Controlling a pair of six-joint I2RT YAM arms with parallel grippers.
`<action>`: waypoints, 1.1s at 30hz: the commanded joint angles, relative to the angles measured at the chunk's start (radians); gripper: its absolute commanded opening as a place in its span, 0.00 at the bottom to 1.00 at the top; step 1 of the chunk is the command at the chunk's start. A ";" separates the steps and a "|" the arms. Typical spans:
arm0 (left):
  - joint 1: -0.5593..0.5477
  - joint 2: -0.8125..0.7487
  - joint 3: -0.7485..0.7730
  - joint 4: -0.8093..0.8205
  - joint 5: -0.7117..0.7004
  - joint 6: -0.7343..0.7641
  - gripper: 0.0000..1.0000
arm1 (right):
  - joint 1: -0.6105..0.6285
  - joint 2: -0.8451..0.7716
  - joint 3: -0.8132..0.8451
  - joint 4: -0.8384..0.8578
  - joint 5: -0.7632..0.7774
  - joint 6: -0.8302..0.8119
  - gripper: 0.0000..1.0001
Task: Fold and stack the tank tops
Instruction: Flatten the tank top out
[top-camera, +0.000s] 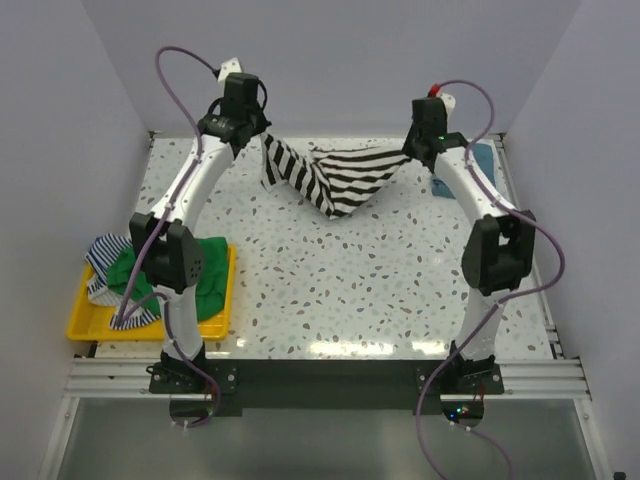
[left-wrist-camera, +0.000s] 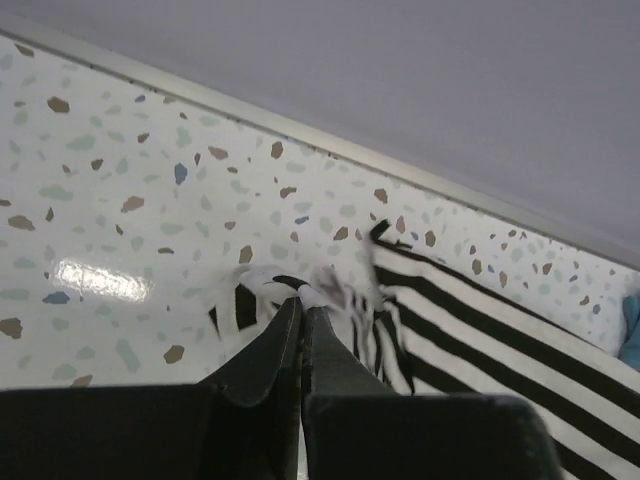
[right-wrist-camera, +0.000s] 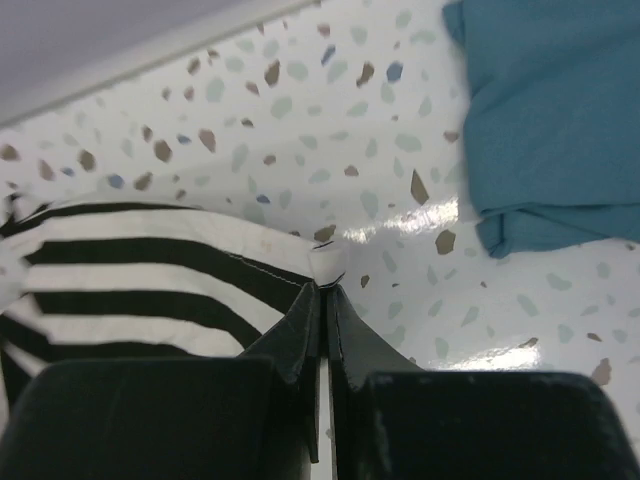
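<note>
A black-and-white striped tank top (top-camera: 335, 178) hangs stretched between both grippers at the far side of the table, sagging to a point in the middle. My left gripper (left-wrist-camera: 302, 300) is shut on a bunched corner of the striped top (left-wrist-camera: 480, 330). My right gripper (right-wrist-camera: 327, 282) is shut on the opposite corner of the striped top (right-wrist-camera: 140, 270), a white nub of cloth poking past its tips. A folded teal-blue tank top (right-wrist-camera: 550, 120) lies on the table at the far right (top-camera: 480, 160). Green (top-camera: 135, 275) and thin blue-striped (top-camera: 105, 255) tops lie heaped in the yellow tray.
The yellow tray (top-camera: 82, 322) sits at the table's left front edge beside the left arm. The speckled tabletop (top-camera: 340, 290) is walled in by pale panels at the back and sides.
</note>
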 joint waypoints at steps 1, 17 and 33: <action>0.028 -0.125 0.068 0.000 -0.069 0.070 0.00 | -0.030 -0.209 0.003 0.041 0.043 -0.012 0.00; 0.098 -0.327 -0.808 0.283 0.279 -0.151 0.00 | -0.085 -0.613 -0.726 0.123 0.021 0.129 0.25; 0.149 -0.160 -0.774 0.238 0.314 -0.183 0.00 | 0.024 -0.192 -0.408 0.268 -0.281 -0.028 0.66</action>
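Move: The striped tank top hangs between the shut grippers, its middle about 7 cm back and 19 cm to the right of the left hand, 17 cm below. The table spot for its left corner is some 18 cm back, 4 cm left and 24 cm below that hand. The right corner's spot is roughly 18 cm back, 8 cm right and 15 cm below the right hand. The folded blue tank top lies 19 cm right of the right hand, 6 cm farther out, 15 cm below. The striped tank top, still pinched at both corners, is flung: both hands whip up (left some 8 cm, right 17) while drawing back, then sweep back and down towards the bare table. The right fingers open on the way down and let go. The left hand dips almost to the table, tipping fingers down, keeps its grip and eases 6 cm forward; the empty right hand turns forward and left above the cloth. ##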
